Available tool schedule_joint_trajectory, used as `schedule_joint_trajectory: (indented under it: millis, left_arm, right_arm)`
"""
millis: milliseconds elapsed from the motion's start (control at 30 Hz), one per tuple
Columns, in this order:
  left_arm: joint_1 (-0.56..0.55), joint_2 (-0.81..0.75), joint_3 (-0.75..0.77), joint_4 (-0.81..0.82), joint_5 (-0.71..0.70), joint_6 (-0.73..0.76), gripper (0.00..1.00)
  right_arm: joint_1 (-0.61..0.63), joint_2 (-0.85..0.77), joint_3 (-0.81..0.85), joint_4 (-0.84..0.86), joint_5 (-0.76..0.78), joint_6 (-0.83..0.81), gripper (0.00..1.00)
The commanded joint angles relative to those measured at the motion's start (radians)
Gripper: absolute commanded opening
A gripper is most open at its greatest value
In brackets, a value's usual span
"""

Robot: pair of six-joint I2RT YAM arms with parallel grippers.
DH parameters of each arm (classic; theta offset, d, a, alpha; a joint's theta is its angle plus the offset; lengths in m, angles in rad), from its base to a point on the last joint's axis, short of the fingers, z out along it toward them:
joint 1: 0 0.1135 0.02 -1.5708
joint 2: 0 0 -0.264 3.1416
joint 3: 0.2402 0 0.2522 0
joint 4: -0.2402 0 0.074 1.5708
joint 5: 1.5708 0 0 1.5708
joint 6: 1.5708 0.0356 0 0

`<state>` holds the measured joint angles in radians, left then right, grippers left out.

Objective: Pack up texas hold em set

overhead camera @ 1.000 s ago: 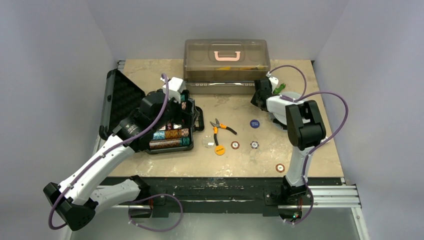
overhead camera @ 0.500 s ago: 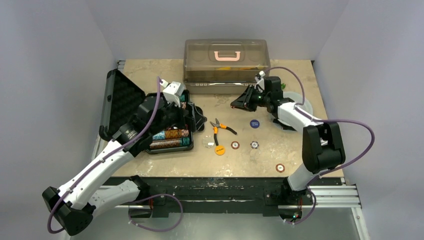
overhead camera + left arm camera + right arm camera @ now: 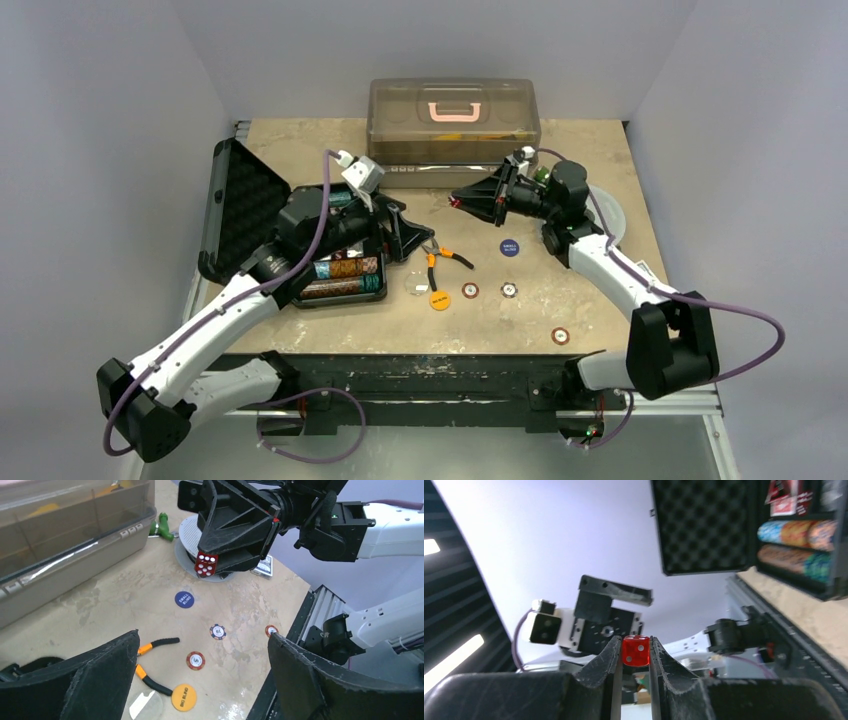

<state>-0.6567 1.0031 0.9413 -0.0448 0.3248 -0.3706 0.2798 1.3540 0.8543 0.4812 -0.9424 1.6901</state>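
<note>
The black case (image 3: 372,292) of the texas hold em set lies open at the left, its foam lid (image 3: 245,200) laid back and rows of chips (image 3: 345,268) inside. My right gripper (image 3: 635,640) is shut on a red die (image 3: 635,651), held in the air left of the spool and pointing left (image 3: 456,203). My left gripper (image 3: 204,635) hovers open and empty by the case's right edge (image 3: 405,235), facing the die (image 3: 206,564). On the table lie loose a blue disc (image 3: 510,247), an orange disc (image 3: 439,299) and three chips (image 3: 470,291) (image 3: 509,290) (image 3: 560,336).
A translucent brown box (image 3: 453,120) with a pink handle stands at the back. Orange-handled pliers (image 3: 440,258) lie between the case and the chips, a clear disc (image 3: 415,285) beside them. A grey-white spool (image 3: 187,532), a card deck (image 3: 262,567) and a green piece (image 3: 162,526) sit at the right.
My right arm has swung left from the spool with the die in its jaws. My left gripper has moved right, off the case, toward it.
</note>
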Motion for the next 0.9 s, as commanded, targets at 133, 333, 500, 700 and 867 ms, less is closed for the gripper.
schedule_joint_trajectory:
  millis: [133, 333, 500, 700, 867]
  left_arm:
    - [0.003, 0.039, 0.022, 0.291, 0.094, 0.226, 0.80]
    - [0.003, 0.071, 0.049, 0.290, 0.138, 0.225, 0.65]
    - [0.003, 0.083, 0.041, 0.335, 0.110, 0.212, 0.61]
    - [0.003, 0.115, 0.053, 0.368, 0.111, 0.220, 0.65]
    - [0.003, 0.141, 0.073, 0.379, 0.124, 0.214, 0.56]
  right_arm:
    - [0.111, 0.008, 0.112, 0.108, 0.001, 0.180, 0.00]
    - [0.118, 0.002, 0.109, 0.122, 0.018, 0.189, 0.00]
    - [0.127, 0.002, 0.108, 0.127, 0.014, 0.193, 0.00]
    - [0.134, 0.005, 0.105, 0.140, 0.008, 0.208, 0.00]
    - [0.135, 0.011, 0.106, 0.157, 0.002, 0.221, 0.00]
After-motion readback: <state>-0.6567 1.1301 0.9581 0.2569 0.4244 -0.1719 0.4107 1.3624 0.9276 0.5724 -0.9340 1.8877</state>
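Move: The right hand already pinches the red die, and the left gripper's open fingertips lie about 7 cm to its left, 5 cm back and 1 cm higher. From the left hand, the die is some 7 cm to the right, 5 cm ahead and 1 cm lower. On the table, roughly 29 cm below the left hand, the pliers lie about 11 cm ahead and 5 cm right, the big blind button 2 cm ahead and 4 cm right. Keeping its pinch on the red die, the right hand lifts it about 4.5 cm while carrying it left and back to the left gripper, then all but stops. The left hand comes to meet it, rising some 3 cm and going right and forward, tipping its fingers up nearly 20 degrees and narrowing from wide open to a little over half around the die, without yet clamping it. ##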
